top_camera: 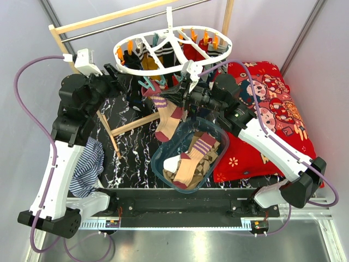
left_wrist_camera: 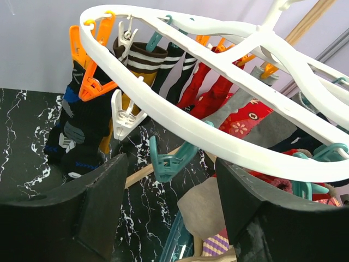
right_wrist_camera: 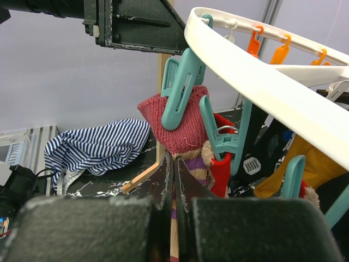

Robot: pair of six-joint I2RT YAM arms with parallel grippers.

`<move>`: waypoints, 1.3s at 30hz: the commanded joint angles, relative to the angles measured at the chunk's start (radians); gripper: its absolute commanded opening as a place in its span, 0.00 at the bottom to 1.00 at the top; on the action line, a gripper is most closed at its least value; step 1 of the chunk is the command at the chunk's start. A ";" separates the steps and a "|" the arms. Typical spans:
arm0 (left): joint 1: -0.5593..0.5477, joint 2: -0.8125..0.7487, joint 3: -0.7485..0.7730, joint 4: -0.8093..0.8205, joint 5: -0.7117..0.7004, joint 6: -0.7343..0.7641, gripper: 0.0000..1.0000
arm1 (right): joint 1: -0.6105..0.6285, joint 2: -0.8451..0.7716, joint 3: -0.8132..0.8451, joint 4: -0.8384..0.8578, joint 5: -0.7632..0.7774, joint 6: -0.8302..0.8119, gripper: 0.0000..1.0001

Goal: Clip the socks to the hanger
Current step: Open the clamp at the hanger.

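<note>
The white oval hanger (top_camera: 172,46) hangs at the back with several socks clipped to it: black, mustard, red, navy (left_wrist_camera: 71,125). My right gripper (right_wrist_camera: 174,161) is shut on a maroon, purple and beige striped sock (right_wrist_camera: 175,125) and holds it up under the ring (right_wrist_camera: 256,82). A teal clip (right_wrist_camera: 180,90) sits over the sock's maroon end. In the top view this sock (top_camera: 166,117) hangs below the right gripper (top_camera: 182,93). My left gripper (left_wrist_camera: 172,169) is open and empty just under the ring (left_wrist_camera: 218,136), with a teal clip (left_wrist_camera: 169,161) dangling between its fingers. It also shows in the top view (top_camera: 115,76).
A clear bluish tub (top_camera: 163,164) with more socks (top_camera: 191,158) stands front centre. A blue-white striped cloth (top_camera: 87,164) lies at the left. A red cartoon cushion (top_camera: 267,109) lies at the right. A wooden rack with a metal rod (top_camera: 109,22) holds the hanger.
</note>
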 commanded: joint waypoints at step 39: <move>-0.159 0.008 0.059 0.074 -0.175 0.100 0.16 | -0.003 -0.080 -0.090 -0.011 0.227 -0.041 0.00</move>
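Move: The empty teal clamp hanging under the rim is just beyond the open left fingers, about 2 cm ahead and 1 cm right, level with them. A white clip hangs some 5 cm ahead and 2 cm left of this hand. The next teal clamp is roughly 7 cm to its right, neither ahead nor back, about 1 cm lower. From the right hand, still holding the striped sock, the empty clamp lies about 14 cm left, 4 cm ahead and 4 cm higher. Bring the left gripper about 2 cm to the right under the rim, easing slightly up near the end with a small roll of about 5 degrees, left side rising. Close it from two-thirds to one-third open so both fingers pinch the empty clamp's handles. Keep the right gripper shut on the sock, holding still at first, then lower it some 2.5 cm, drifting right at the very end. ##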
